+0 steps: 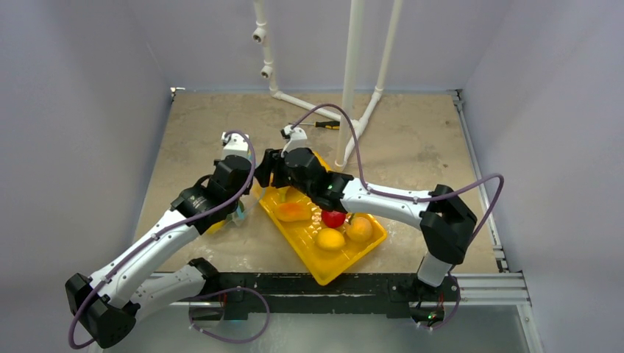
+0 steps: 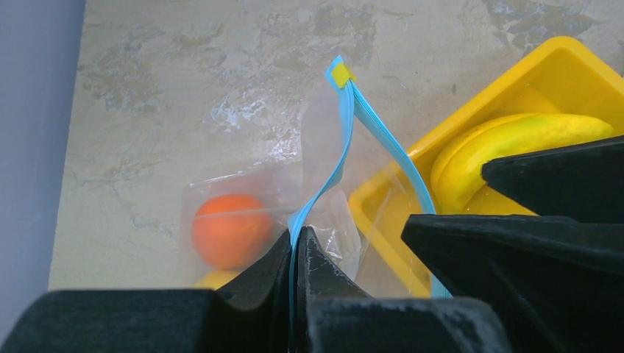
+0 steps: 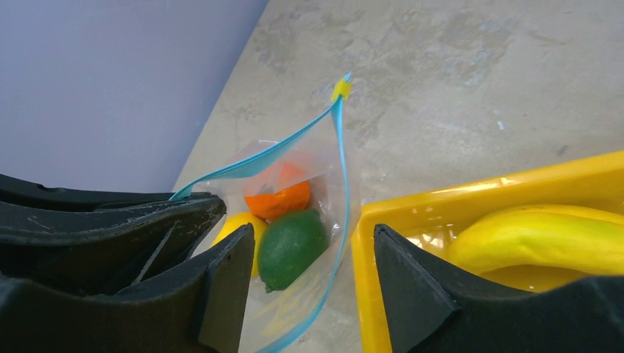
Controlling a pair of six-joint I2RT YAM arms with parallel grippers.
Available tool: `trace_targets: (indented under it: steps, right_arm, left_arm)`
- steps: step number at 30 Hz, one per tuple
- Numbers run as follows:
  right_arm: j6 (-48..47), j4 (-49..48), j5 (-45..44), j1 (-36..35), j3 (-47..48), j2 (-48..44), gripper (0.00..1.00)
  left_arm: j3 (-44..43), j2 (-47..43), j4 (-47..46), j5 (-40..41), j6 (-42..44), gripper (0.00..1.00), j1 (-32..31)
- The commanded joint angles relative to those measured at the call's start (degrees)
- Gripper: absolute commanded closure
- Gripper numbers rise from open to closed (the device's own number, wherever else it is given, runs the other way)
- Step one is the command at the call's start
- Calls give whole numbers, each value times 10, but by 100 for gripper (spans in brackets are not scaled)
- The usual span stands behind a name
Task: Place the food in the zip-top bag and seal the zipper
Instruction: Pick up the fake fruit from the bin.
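The clear zip-top bag (image 3: 324,184) lies open beside the yellow tray (image 3: 471,197). Inside it are a green avocado (image 3: 291,248), an orange (image 3: 279,200) and a lemon (image 3: 237,228). My left gripper (image 2: 298,241) is shut on the bag's teal-blue zipper (image 2: 340,158), holding one side of the mouth up. My right gripper (image 3: 313,243) is open over the bag's mouth, with nothing between its fingers. A banana (image 3: 537,239) lies in the tray's far corner. In the top view the tray (image 1: 318,271) holds a mango (image 1: 293,212), a red apple (image 1: 333,218), a lemon (image 1: 330,239) and a peach-coloured fruit (image 1: 359,229).
A black-and-yellow screwdriver (image 1: 327,125) lies at the back by the white pipe stand (image 1: 352,88). Grey walls close in the table on both sides. Both grippers (image 1: 239,207) (image 1: 266,170) crowd together at the tray's far-left corner.
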State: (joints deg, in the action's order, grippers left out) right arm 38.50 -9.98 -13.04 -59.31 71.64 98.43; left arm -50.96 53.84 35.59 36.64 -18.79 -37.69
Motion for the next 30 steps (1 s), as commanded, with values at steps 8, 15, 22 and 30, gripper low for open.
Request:
trace_targets:
  steps: [8, 15, 22, 30]
  right_arm:
    - [15, 132, -114, 0, -13, -62, 28]
    - [41, 278, -188, 0, -21, -68, 27]
    - [204, 408, -246, 0, -29, -76, 23]
    - [249, 460, -250, 0, -57, -99, 15]
  left_arm:
    - [5, -6, -22, -6, 15, 100, -3]
    - [6, -13, -25, -11, 20, 100, -3]
    - [6, -17, -28, -16, 25, 100, -3]
    - [8, -26, -29, -19, 26, 100, -4]
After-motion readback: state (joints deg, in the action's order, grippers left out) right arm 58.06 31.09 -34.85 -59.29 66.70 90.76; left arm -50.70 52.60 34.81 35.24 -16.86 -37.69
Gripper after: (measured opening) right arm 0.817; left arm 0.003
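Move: The red pomegranate in the yellow bin lies some 20 cm to the right of the empty right hand, about 5 cm back and 17 cm below it. The mango sits about 11 cm to the left of the pomegranate, level with it, the banana about 11 cm left and 10 cm farther out from it, and the lemon about 7 cm nearer the base than it. From the left hand, the pomegranate is roughly 27 cm right, 4 cm back and 16 cm below. Towards the pomegranate in the bin, the right hand leaves the bag's mouth, going about 15 cm right, level at first and then also sinking some 9 cm, ending above the gap between mango and pomegranate. It swings clockwise nearly 30 degrees as the fingers tip downward and open wider. The bag's zipper edge stays pinched in the left fingers. ##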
